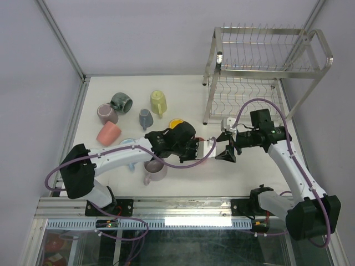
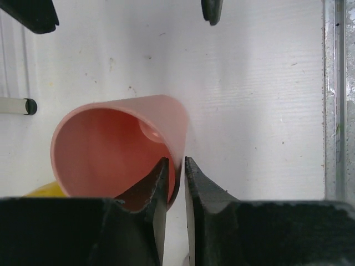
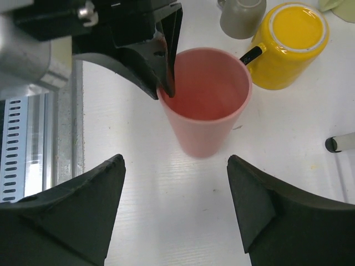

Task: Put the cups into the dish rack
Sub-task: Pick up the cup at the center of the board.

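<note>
My left gripper [image 2: 176, 160] is shut on the rim of a salmon pink cup [image 2: 111, 144], one finger inside and one outside; a thin gap shows beside the outer finger. The cup [image 3: 208, 105] is upright, its mouth up and its base toward the table. My right gripper [image 3: 175, 160] stands open, its fingers wide apart and short of the cup. Seen from above, the left gripper [image 1: 201, 148] and right gripper [image 1: 224, 145] face each other mid-table. The chrome dish rack [image 1: 266, 55] stands at the back right, holding no cups.
Several cups sit left of centre: a dark green mug [image 1: 120, 102], a mauve one [image 1: 107, 113], a salmon tumbler [image 1: 108, 133], a pale yellow-green mug [image 1: 158, 101] and a grey-blue mug [image 1: 145, 118]. A yellow mug [image 3: 291, 44] lies just behind the held cup.
</note>
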Robot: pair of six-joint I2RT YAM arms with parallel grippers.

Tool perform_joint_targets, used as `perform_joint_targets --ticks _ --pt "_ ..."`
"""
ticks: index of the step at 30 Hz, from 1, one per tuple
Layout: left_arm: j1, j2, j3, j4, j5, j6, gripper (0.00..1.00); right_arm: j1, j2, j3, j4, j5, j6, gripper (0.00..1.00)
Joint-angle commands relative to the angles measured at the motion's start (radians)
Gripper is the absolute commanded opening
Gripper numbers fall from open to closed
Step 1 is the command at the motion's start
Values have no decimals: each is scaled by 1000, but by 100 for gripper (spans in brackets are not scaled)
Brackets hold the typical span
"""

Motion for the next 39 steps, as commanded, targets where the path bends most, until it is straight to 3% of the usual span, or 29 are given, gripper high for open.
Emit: perform_joint_targets --ticks 1,8,13,17,23,26,28,32,35,39 --pt "-4 25 71 20 31 48 20 -9 -13 3 85 -24 39 77" --pt "-3 39 104 63 8 -3 36 -26 -22 3 117 14 102 77" --pt "-2 -96 -34 261 -16 -93 57 -36 -24 15 179 39 231 77" --pt "9 -278 -249 552 -22 -271 74 -36 -21 24 211 46 346 76" --pt "31 -469 -583 1031 -83 -574 78 -28 -45 -41 337 162 454 74" --pt "33 -496 -686 1192 -123 -657 79 -29 -53 -79 386 122 449 74" --pt "33 -500 -713 1229 -138 -674 79 -29 -46 -87 304 44 275 74" --pt "33 -508 -712 1200 -153 -668 79 -29 24 11 -130 -1 -406 78" --pt "33 -524 -729 1209 -167 -663 79 -30 108 94 -406 24 -695 79" --pt "33 -541 -778 1272 -176 -678 79 -29 157 106 -587 77 -1130 75"
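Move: The left fingers still have the pink cup by the back-left part of its rim; the cup's middle lies about 3 cm ahead, 2 cm right and 5 cm below that hand. The yellow mug is some 13 cm ahead and 7 cm left of the left hand, the purple mug 16 cm left and 2 cm back. From the open right hand, the cup's middle is about 3 cm ahead, 5 cm left and 9 cm lower. The left fingers spread wide and let go of the pink cup's rim while easing about 2 cm right and 1 cm forward, then the hand lifts some 9 cm and draws left off the cup, its fingertips swinging up over 50 degrees. The right hand, still wide open, drifts 4 cm forward, turning clockwise, then comes back, sinks and swings counter-clockwise beside the cup. ##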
